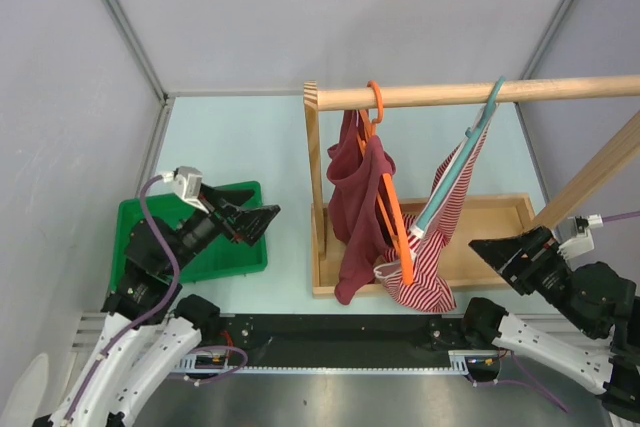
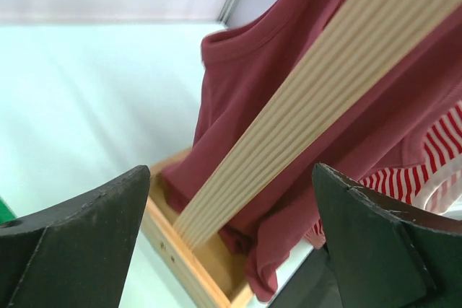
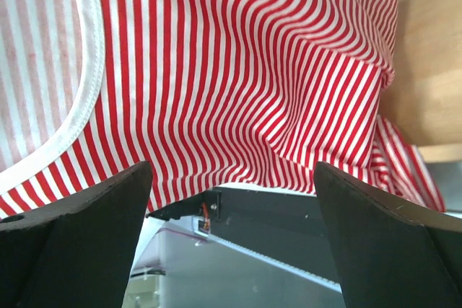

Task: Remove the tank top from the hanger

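Note:
Two tank tops hang on a wooden rack. A maroon one (image 1: 355, 207) is on an orange hanger (image 1: 392, 209); a red-and-white striped one (image 1: 440, 247) is on a teal hanger (image 1: 460, 162). Both hangers hook over the rod (image 1: 560, 89). My left gripper (image 1: 265, 222) is open, left of the rack and pointing at it. In its wrist view the left gripper (image 2: 231, 243) frames the rack's post (image 2: 310, 99) and the maroon top (image 2: 289, 48). My right gripper (image 1: 480, 250) is open just right of the striped hem, touching nothing. In the right wrist view the right gripper (image 3: 231, 243) sits below the striped top (image 3: 238, 55).
The rack's wooden base tray (image 1: 500, 209) lies under the clothes, and both hems drape over its front edge. A green bin (image 1: 140, 222) sits under the left arm. A slanted wooden brace (image 1: 600, 172) stands at the right. Grey walls enclose the table.

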Controlling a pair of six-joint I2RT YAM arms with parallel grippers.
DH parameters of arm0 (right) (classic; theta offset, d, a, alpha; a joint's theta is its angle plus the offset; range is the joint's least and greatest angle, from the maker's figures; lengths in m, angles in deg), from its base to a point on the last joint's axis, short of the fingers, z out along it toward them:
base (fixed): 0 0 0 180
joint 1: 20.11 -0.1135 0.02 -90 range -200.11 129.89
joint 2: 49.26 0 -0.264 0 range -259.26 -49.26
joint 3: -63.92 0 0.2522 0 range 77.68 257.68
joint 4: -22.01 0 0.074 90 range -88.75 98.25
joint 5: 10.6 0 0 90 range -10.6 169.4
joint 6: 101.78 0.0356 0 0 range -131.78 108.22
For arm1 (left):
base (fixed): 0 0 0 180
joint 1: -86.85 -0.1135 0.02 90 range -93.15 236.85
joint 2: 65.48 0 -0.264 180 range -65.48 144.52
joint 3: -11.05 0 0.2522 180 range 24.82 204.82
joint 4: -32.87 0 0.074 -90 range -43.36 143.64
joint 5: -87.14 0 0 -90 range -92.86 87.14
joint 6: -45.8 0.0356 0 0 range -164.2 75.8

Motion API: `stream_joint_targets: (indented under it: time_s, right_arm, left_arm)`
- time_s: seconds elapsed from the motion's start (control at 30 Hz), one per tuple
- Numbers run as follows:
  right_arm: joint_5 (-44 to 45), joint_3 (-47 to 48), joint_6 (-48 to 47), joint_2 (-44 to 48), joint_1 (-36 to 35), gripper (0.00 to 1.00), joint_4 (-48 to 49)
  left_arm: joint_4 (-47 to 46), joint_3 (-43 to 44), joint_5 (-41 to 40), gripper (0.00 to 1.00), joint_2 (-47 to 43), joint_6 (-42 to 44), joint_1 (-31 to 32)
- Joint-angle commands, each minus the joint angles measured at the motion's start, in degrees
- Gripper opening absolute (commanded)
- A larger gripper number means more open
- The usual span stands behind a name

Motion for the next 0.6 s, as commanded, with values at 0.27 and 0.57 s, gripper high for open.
stream_joint_targets:
  time_s: [0.27,0.57]
  right_arm:
    - [4.87,9.21,-18.96,-4.71,-1.01,1.0,11.17]
    - [0.48,23.96,-33.91,-20.09,-1.98,1.0,21.2]
  left_arm:
    - [16.93,15.11,12.28,0.99,14.17,1.37,-0.14]
    - [14.55,14.41,19.09,0.99,12.77,2.44,-0.14]
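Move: Some 9 cm to the right hand's left, 5 cm ahead and about level with it hangs the middle of the striped tank top; the near end of its teal hanger is about 12 cm left and 8 cm up, neither ahead nor back. The maroon tank top hangs about 20 cm left and 6 cm ahead. From the left hand, the striped tank top is roughly 29 cm right and 2 cm back, with the rack post 11 cm ahead and 9 cm right. Rising ever faster, the right hand climbs about 13 cm beside the striped tank top to around the teal hanger's height, its fingers tilting up some 20 degrees. The left hand dips a little forward, then swings right and slightly back towards the maroon tank top, turning clockwise and tipping down. Both grippers stay open and empty. ##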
